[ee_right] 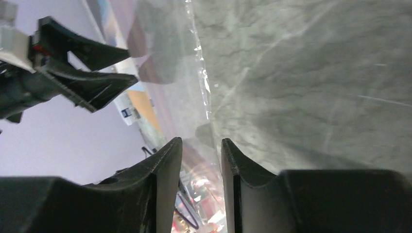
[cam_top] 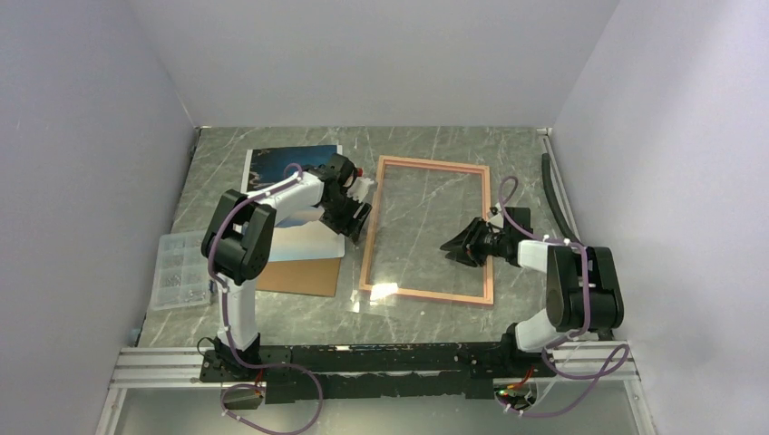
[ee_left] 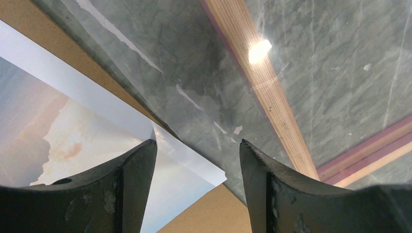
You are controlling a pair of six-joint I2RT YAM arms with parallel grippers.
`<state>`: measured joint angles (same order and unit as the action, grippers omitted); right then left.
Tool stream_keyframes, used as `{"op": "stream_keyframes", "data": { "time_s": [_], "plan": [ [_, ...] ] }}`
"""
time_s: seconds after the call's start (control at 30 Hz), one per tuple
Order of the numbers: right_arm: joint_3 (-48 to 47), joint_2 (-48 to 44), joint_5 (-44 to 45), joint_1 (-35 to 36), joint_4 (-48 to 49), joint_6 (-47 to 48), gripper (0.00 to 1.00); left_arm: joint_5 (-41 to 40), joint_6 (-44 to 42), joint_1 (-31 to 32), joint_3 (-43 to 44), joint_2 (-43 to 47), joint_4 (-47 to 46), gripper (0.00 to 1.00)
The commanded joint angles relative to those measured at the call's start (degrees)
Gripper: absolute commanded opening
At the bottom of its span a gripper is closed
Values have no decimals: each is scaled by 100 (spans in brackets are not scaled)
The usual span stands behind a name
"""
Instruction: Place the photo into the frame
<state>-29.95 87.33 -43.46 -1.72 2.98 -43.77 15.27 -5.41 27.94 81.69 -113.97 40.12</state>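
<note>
The photo lies face up at the back left, partly under my left arm, its near end on a brown backing board. The frame, pink-edged, lies flat in the middle. My left gripper hovers between photo and frame. In the left wrist view the left gripper is open above the photo's white corner, with the frame's wooden rail to the right. My right gripper reaches over the frame's right part. In the right wrist view its jaws stand narrowly apart around the edge of a clear sheet.
A clear compartment box of small parts sits at the left table edge. A black strip lies along the right wall. Walls close the table in on three sides. My left gripper's fingers show ahead in the right wrist view.
</note>
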Motion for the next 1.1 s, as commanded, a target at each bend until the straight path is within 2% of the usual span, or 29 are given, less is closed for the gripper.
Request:
{"op": "stream_keyframes", "data": {
  "time_s": [0.0, 0.27, 0.43, 0.5, 0.57, 0.7, 0.8, 1.07],
  "plan": [
    [71, -453, -618, 2, 701, -395, 38, 230, -67, 27, 148, -240, 97, 69],
    [332, -995, -704, 108, 1392, -975, 36, 356, -5, 27, 244, -257, 166, 68],
    [228, -1193, -200, 138, 1173, -757, 15, 530, 15, 18, 334, -229, 253, 69],
    [-111, -1285, 113, 141, 516, -374, 7, 548, 6, 10, 383, -194, 298, 71],
    [-555, -1329, 405, 136, -437, 68, 0, 564, 17, -43, 481, -147, 377, 78],
    [-1478, -1252, 957, 138, -1748, 900, 0, 697, 70, -237, 734, 9, 531, 94],
    [-2083, -1060, 1252, 137, -2484, 1393, 0, 777, 73, -391, 968, 88, 653, 95],
    [-3169, -460, 1785, 138, -3530, 2070, 0, 491, 43, -430, 1071, -49, 447, 95]
  ]
}}
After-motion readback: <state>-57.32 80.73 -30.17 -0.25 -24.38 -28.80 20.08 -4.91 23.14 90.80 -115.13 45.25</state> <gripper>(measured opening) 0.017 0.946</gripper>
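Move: The clear sheet's right edge stands between the right hand's parted fingers; its middle lies about 10 cm left, 4 cm ahead and 2 cm below. The pink-wood frame's middle is roughly 6 cm left, 6 cm ahead and 4 cm lower. From the left hand, the sheet's middle is some 8 cm right, 2 cm back and slightly below; the photo's middle sits about 11 cm left, 7 cm ahead and 3 cm below. The clear sheet's right edge is pinched by the right hand, whose fingers close fully as it climbs about 6 cm; still gripping, it then carries the edge forward and further up, easing right, 11 cm higher in all, the wrist turning some 25 degrees. Late on, the left hand rises and goes forward about 4 cm each, opening wide. ##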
